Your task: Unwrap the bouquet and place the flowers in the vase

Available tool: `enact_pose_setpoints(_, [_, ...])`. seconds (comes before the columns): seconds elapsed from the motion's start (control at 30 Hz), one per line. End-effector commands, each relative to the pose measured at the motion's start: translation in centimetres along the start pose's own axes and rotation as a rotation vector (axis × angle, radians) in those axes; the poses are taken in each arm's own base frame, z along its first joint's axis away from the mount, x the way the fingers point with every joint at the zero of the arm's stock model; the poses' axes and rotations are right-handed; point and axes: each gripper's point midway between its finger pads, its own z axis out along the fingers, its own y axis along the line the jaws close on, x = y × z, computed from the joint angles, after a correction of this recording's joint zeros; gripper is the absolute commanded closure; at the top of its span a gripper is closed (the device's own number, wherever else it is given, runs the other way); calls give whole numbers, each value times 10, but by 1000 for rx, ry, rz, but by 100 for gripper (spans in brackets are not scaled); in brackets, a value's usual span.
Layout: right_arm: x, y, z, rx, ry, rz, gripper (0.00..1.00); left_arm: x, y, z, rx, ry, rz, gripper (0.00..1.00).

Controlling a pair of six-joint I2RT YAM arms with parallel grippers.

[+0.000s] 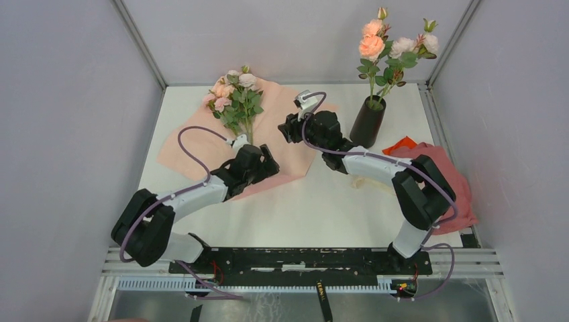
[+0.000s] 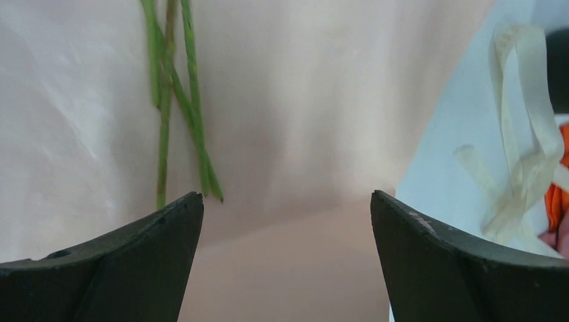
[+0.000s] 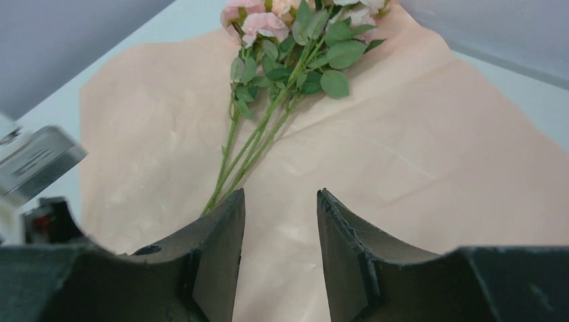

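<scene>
The bouquet lies opened out: its light pink wrapping paper [image 1: 201, 151] is spread flat at the back left, and a few flowers [image 1: 235, 100] rest on it. My left gripper [image 1: 270, 161] hovers over the paper's near right part, open wide and empty [image 2: 285, 198], with green stem ends [image 2: 176, 114] just ahead on its left. My right gripper [image 1: 286, 127] is over the paper's right side, pointing left. It is open about halfway with nothing between the fingers [image 3: 280, 194]. Its view shows the roses and stems [image 3: 282, 74] ahead. The black vase [image 1: 368, 122] behind it holds several roses [image 1: 392, 43].
A cream ribbon [image 1: 370, 182] lies loose on the table under the right arm, also seen as the ribbon [image 2: 523, 141] in the left wrist view. A pink-red cloth [image 1: 446, 178] with an orange piece [image 1: 401, 143] sits at the right edge. Grey walls enclose the table.
</scene>
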Motion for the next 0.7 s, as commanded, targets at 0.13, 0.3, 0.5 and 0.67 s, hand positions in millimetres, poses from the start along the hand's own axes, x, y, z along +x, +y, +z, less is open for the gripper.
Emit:
enact_pose_setpoints(0.13, [34, -21, 36, 43, 149, 5, 49, 42, 40, -25, -112, 34, -27, 0])
enact_pose_setpoints(0.3, [62, -29, 48, 56, 296, -28, 47, 56, 49, -34, -113, 79, -12, 0])
enact_pose_setpoints(0.5, [63, -30, 52, 49, 323, -40, 46, 69, 42, -39, -76, 112, -11, 0])
enact_pose_setpoints(0.67, [75, -28, 55, 34, 353, -29, 46, 87, 10, -51, -24, 133, 73, 0])
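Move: The wrapper's near flap lies under and just behind the left gripper, about 3 cm back and 6 cm below. The stem ends are some 3 cm ahead of that gripper, 5 cm left and 6 cm down. From the right gripper the middle of the flower stems is about 11 cm left, 3 cm ahead and 20 cm below, with the blossoms 21 cm ahead and 15 cm left. The vase stands 23 cm right and 5 cm ahead. Draw the wide-open left gripper back about 9 cm from the stem ends, sinking some 4 cm over the wrapper's near flap so the fingers sweep it open towards the base. Meanwhile lower the half-open right gripper about 9 cm and ease it 4 cm forward towards the stems, tipping its fingers down some 20 degrees without touching them. ##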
